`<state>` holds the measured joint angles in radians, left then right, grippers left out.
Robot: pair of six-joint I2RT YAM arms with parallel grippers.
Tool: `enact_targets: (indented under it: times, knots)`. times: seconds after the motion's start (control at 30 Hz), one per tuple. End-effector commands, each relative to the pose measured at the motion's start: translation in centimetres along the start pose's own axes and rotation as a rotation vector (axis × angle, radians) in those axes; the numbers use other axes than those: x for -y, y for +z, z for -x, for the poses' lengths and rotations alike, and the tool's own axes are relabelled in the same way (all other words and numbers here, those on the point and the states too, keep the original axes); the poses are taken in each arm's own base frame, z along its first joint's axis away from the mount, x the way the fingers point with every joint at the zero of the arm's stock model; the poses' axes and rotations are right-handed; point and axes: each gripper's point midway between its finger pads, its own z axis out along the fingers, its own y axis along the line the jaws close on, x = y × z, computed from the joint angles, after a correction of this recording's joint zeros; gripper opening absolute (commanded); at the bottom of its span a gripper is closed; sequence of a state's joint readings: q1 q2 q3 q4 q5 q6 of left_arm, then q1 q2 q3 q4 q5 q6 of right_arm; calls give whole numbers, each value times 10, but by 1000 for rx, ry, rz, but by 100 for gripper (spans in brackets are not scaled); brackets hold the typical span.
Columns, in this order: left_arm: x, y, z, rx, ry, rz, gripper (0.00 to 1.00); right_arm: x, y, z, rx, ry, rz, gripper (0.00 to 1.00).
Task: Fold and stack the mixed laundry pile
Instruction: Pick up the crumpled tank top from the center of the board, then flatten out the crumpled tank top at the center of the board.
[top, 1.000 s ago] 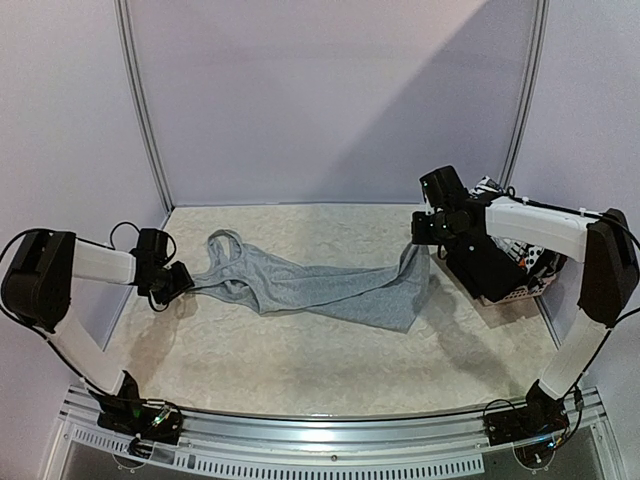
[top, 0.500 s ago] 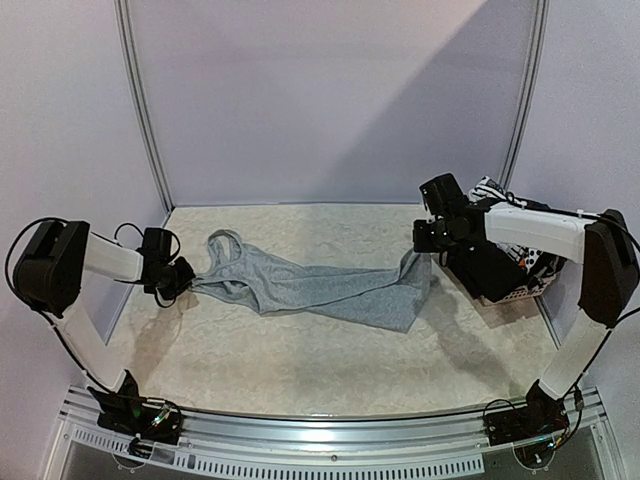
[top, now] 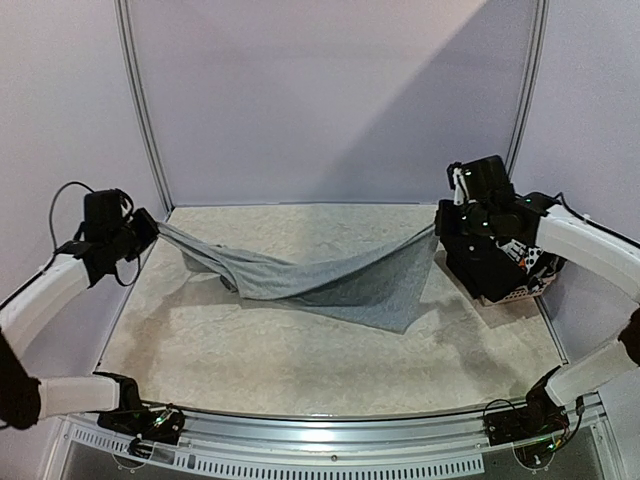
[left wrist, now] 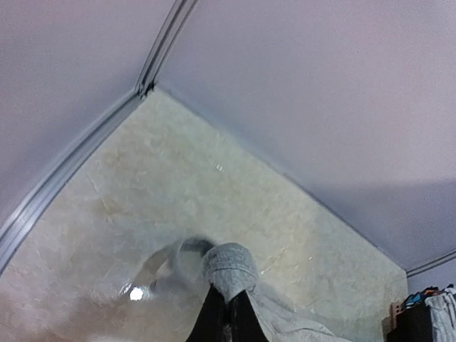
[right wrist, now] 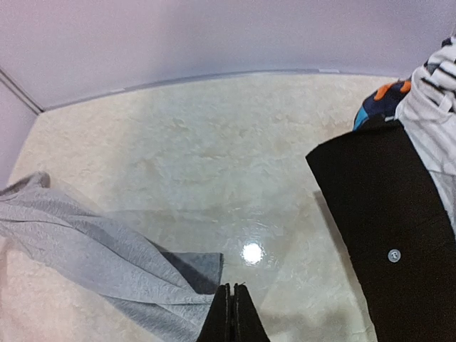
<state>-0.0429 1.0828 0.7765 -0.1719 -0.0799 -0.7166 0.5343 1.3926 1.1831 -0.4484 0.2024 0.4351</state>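
A light grey tank top [top: 330, 285] hangs stretched between my two grippers, its middle sagging onto the table. My left gripper [top: 150, 228] is shut on a strap end, and the left wrist view shows that grey fabric loop [left wrist: 229, 265] bunched over the closed left gripper [left wrist: 229, 298]. My right gripper [top: 440, 226] is shut on the hem corner. In the right wrist view the grey cloth [right wrist: 92, 249] runs up to the closed right gripper [right wrist: 232, 288]. The rest of the laundry pile [top: 492, 262] sits at the right: a black garment [right wrist: 385, 214], a white black-striped piece [right wrist: 436, 89] and orange and blue bits [right wrist: 381, 100].
A pink perforated basket [top: 522, 292] holds the pile against the right wall. The tabletop [top: 300, 360] is pale and marbled, closed in by lilac walls with metal corner posts [top: 140, 110]. The arm bases stand on the near rail [top: 320, 440].
My left gripper has closed on the strap. Both grippers have risen and drawn outward, lifting the tank top's ends off the table and pulling it taut.
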Motion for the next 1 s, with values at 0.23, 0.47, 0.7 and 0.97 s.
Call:
enact_targets:
  times: [0.23, 0.47, 0.7, 0.97]
  knots:
    - [36, -185, 108, 319, 51, -52, 0, -44, -180, 52, 297, -73, 459, 0]
    - [55, -295, 158, 528, 47, -136, 0, -55, -298, 60, 485, -191, 684, 0]
    - [77, -296, 196, 553, 59, -104, 0, -28, -335, 128, 663, -76, 480, 0]
    - [55, -90, 148, 154, 148, 191, 0, 0, -143, 166, 397, 46, -67, 0]
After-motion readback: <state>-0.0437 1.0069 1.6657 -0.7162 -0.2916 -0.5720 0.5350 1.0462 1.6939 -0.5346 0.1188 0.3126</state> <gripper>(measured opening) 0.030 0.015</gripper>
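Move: Both hands already pinch the tank top, sagging between them: its middle lies about 31 cm to the left hand's right, 1 cm ahead and 17 cm below. From the right hand that middle is some 32 cm left, level fore and aft, and 18 cm below. The black garment hangs about 14 cm right of the right hand, 4 cm ahead and 13 cm lower; the laundry basket stands about 22 cm right, 5 cm ahead, 16 cm lower. Still pinching the tank top, both hands swing up about 34 cm while drawing back 21, then swing forward. ##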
